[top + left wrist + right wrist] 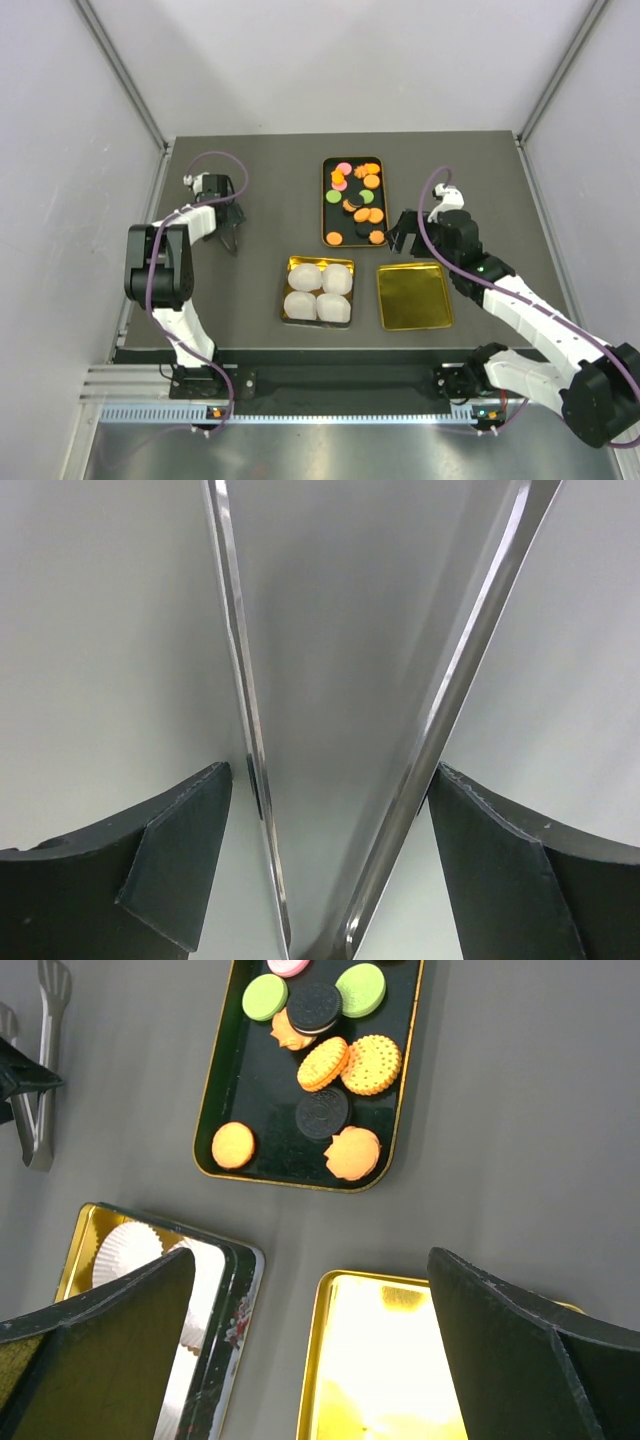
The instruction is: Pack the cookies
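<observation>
The cookies [356,198] lie loose in a black gold-rimmed tray [327,215] at the middle back: mostly orange, with pink, green and black ones. The right wrist view shows the cookies [350,1060] on that tray [222,1090] ahead of my right gripper [311,1260]. That gripper [400,238] hangs open and empty, just right of the tray's near end. My left gripper [232,232] is at the far left of the table. Its fingers [190,830] bracket both arms of the metal tongs [243,720], without pressing on them.
A gold tin [288,266] with white paper cup liners [318,292] sits in front of the cookie tray. An empty gold lid [414,296] lies to its right, below my right gripper. Pale walls enclose the dark table on three sides.
</observation>
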Robot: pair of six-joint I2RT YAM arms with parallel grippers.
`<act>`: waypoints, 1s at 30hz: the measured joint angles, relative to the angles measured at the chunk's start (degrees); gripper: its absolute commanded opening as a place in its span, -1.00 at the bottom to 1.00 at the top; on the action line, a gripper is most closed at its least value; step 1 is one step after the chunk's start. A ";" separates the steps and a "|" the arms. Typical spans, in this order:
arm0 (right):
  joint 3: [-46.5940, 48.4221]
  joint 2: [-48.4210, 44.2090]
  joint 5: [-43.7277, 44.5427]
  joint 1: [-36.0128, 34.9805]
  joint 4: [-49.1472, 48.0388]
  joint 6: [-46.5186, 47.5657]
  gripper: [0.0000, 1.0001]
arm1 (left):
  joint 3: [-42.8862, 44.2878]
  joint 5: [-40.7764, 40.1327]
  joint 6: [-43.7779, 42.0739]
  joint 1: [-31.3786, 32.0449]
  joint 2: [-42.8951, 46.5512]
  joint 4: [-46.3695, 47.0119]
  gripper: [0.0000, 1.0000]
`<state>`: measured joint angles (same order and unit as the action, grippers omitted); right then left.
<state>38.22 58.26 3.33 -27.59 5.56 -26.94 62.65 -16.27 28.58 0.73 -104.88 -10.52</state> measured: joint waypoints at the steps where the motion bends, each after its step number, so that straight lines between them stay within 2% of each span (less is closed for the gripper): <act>1: -0.02 0.00 -0.09 0.00 0.00 -0.02 1.00 | 0.83 -0.33 -0.39 0.00 -0.63 -0.63 0.67; 6: -0.02 0.00 -0.42 0.00 0.00 0.17 0.99 | 3.50 -1.40 -1.64 0.02 -2.54 -2.67 0.58; 11: 0.00 0.00 -0.66 0.00 0.00 0.37 1.00 | 4.81 -1.16 -1.77 0.02 -3.43 -3.08 0.23; 13: 0.00 0.02 -0.83 0.00 0.00 0.39 0.99 | 4.96 -1.05 -1.88 0.11 -3.52 -3.21 0.20; 15: 0.00 0.04 -0.94 0.00 0.00 0.39 0.99 | 5.18 -1.05 -1.84 0.26 -3.52 -3.67 0.08; 21: -0.02 0.04 -1.09 0.00 0.00 0.46 0.99 | 5.70 -0.74 -2.40 2.82 -0.39 -9.68 0.06; 30: 0.00 0.04 -1.25 0.00 0.00 1.01 1.00 | 6.67 -1.42 -4.15 11.04 13.49 -15.26 0.06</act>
<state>38.22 58.30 2.09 -27.59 5.56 -25.93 69.32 -17.69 24.43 11.77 -91.39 -25.78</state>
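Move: The tongs lie between my left fingertips, their middle about 1 cm ahead of my left hand, level sideways and 1 cm down, with the forked ends pointing away from me. The cookie tray is some 29 cm to that hand's right and 3 cm ahead. The cup-lined tin is roughly 19 cm right and 18 cm back, both a couple of centimetres lower. From my right hand the tongs are about 14 cm ahead, 36 cm left and 15 cm down. I close my left fingers from wide to about half open, pinching the two arms of the tongs from outside while the hand creeps about 1 cm forward. Then I pick the tongs up, rising about 10 cm and swinging some 7 cm right, slightly back, towards the cookie tray, while the hand turns clockwise a little over 10 degrees. ##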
